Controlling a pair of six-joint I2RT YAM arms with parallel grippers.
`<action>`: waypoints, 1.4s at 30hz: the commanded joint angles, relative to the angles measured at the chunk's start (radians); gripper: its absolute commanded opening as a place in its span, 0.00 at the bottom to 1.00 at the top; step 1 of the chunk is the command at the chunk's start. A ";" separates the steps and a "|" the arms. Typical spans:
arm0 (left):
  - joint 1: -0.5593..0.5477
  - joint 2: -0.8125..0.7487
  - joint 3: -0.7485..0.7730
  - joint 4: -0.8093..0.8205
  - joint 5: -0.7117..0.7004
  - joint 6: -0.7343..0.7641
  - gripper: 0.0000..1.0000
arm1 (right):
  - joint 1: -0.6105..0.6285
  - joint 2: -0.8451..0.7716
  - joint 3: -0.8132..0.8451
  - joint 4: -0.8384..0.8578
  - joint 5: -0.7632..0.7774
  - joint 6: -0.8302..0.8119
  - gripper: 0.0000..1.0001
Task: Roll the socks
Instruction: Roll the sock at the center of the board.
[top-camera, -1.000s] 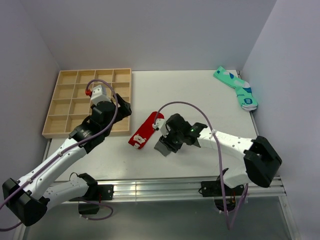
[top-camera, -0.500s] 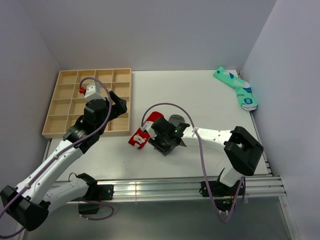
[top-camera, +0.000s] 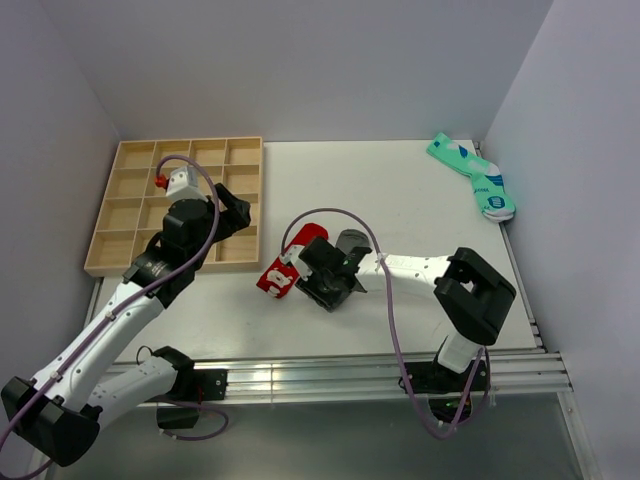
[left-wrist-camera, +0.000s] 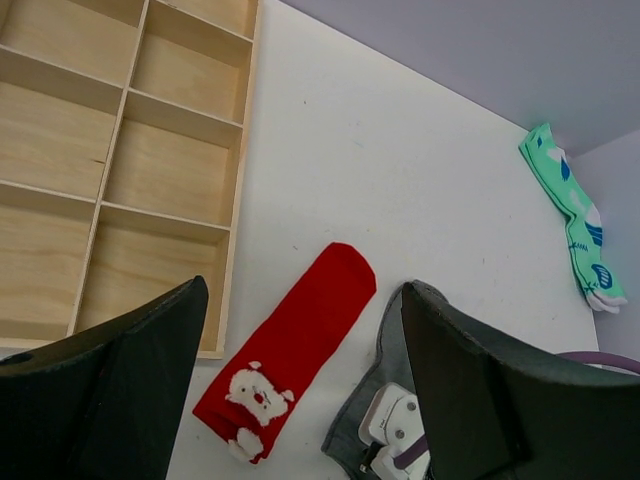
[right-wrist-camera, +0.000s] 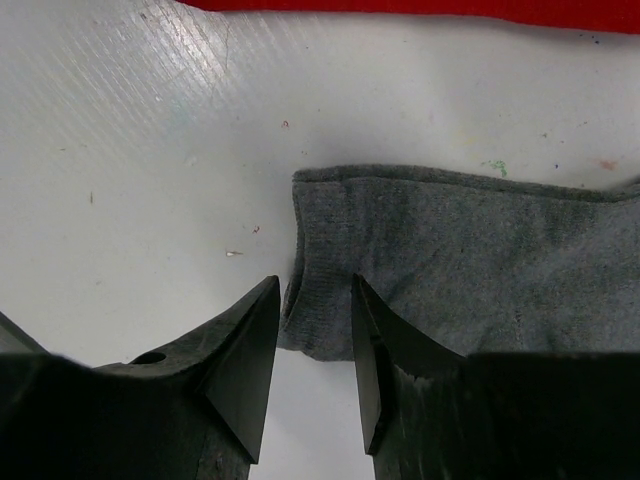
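The red sock (top-camera: 292, 262) with a white bear figure lies flat and diagonal at the table's middle. The dark grey sock (top-camera: 350, 241) lies just right of it, mostly under my right arm. My right gripper (top-camera: 323, 291) is down on the table at the grey sock's near end. In the right wrist view its fingers (right-wrist-camera: 250, 350) are part open astride the edge of the ribbed cuff of the grey sock (right-wrist-camera: 470, 260), which lies flat; the red sock (right-wrist-camera: 400, 6) shows at the top edge. My left gripper (left-wrist-camera: 300, 290) hangs wide open above the right part of the wooden tray, holding nothing.
A wooden compartment tray (top-camera: 105, 268) sits at the left, under my left gripper (top-camera: 235, 212). Mint-green patterned socks (top-camera: 475, 178) lie at the far right corner by the wall, also seen in the left wrist view (left-wrist-camera: 570, 205).
My right gripper has slid left onto the grey sock's near end and narrowed slightly over its cuff, its arm folding in. My left gripper has barely moved over the tray, still open.
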 joint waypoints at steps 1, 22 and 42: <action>0.009 -0.001 -0.007 0.052 0.029 0.024 0.84 | 0.008 0.008 0.041 0.018 0.007 0.017 0.43; 0.020 0.062 -0.039 0.112 0.091 0.018 0.84 | 0.016 0.131 0.119 -0.037 -0.001 0.017 0.39; 0.008 0.116 -0.297 0.503 0.316 0.009 0.56 | -0.333 0.117 0.242 -0.424 -0.585 -0.321 0.18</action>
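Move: The grey sock's near end lies practically under the right hand's half-open fingers, about 2 cm below and 1 cm ahead; the sock's middle is some 6 cm ahead and 5 cm to the right. The red sock's middle is about 8 cm ahead and 5 cm to the left. From the left hand, that grey near end lies roughly 11 cm back, 14 cm to the right and 26 cm down. The right hand first eases 1 to 2 cm left and down over the near end of the grey sock and pinches its edge between the fingertips, then draws it about 5 cm to the right, rising some 2 to 3 cm as the fingertips tilt back towards the base by about 20 degrees. Meanwhile the empty left hand sinks about 9 cm and swings 4 cm right towards the grey sock, turning slightly clockwise and partly closing. ##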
